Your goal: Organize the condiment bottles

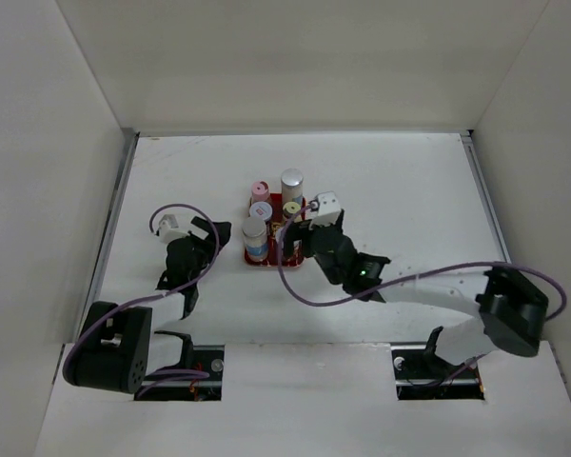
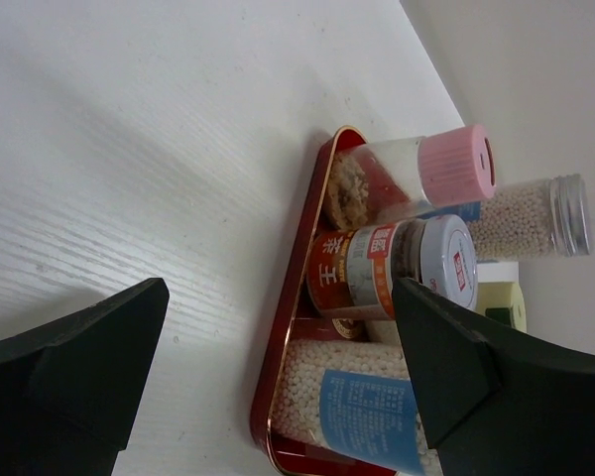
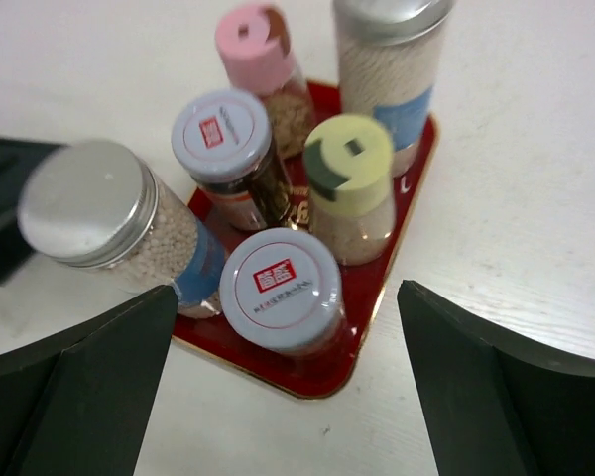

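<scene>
Several condiment bottles stand together on a flat red tray (image 3: 402, 188). In the right wrist view they are a white-capped one (image 3: 281, 278) at the near corner, a yellow-green cap (image 3: 349, 154), a second white cap (image 3: 221, 134), a pink cap (image 3: 253, 40) and two silver caps (image 3: 87, 203) (image 3: 392, 12). My right gripper (image 3: 286, 302) is open, its fingers (image 3: 89, 382) wide on either side of the near white cap, touching nothing. My left gripper (image 2: 278, 297) is open beside the tray's left rim (image 2: 290, 288). From above, the bottles (image 1: 261, 211) sit between both grippers (image 1: 212, 235) (image 1: 293, 238).
White walls close in the table on the left, back and right. Bare tabletop (image 1: 400, 190) surrounds the tray. A purple cable (image 1: 305, 290) loops from the right arm over the table near the tray's front edge.
</scene>
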Motion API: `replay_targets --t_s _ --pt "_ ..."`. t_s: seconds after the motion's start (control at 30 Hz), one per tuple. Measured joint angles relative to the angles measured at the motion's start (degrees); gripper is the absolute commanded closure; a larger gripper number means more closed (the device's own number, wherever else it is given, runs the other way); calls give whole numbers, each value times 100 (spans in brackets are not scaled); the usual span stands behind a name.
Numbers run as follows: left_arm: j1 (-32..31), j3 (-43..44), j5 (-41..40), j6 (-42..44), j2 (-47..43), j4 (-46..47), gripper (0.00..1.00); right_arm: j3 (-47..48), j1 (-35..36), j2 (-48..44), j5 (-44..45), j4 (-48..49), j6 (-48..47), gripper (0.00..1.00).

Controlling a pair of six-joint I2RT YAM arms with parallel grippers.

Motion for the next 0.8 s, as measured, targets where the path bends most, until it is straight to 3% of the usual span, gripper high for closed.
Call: replay_targets --t_s 0.13,0.33,0.57,0.8 --pt "109 0 -76 7 -72 -133 0 -765 -227 -1191 343 317 35 0" --pt "273 0 -186 48 -74 -297 0 -2413 -1322 -2557 673 914 555 0" --pt "444 24 -247 66 2 -450 0 -3060 -2422 -2638 22 1058 1060 0" --pt "442 125 -243 72 170 -476 0 -3060 -2675 -2566 -387 1213 1161 0"
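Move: The jar just put down in the red tray's near right corner stands about 2 cm ahead of the right hand, 2 cm to its left and some 9 cm below. Seen from that hand and equally low, the yellow-lidded bottle is about 8 cm ahead and 1 cm left, the blue-labelled jar about 3 cm ahead and 11 cm left. From the left hand, the set-down jar lies roughly 21 cm right, 3 cm back and slightly lower. Already clear of the set-down jar and wide open, the right hand leaves the tray in a quick low arc, lifting about 4 cm as it sets off and then swinging some 21 cm to the right over bare table, sinking to a little below its starting height, while the wrist turns about 25 degrees clockwise, rolls its left side up, and it settles there. The left hand, also open and empty, backs away from the tray to its left by about 3.5 cm, dipping a couple of centimetres with its fingers tipping slightly down. ##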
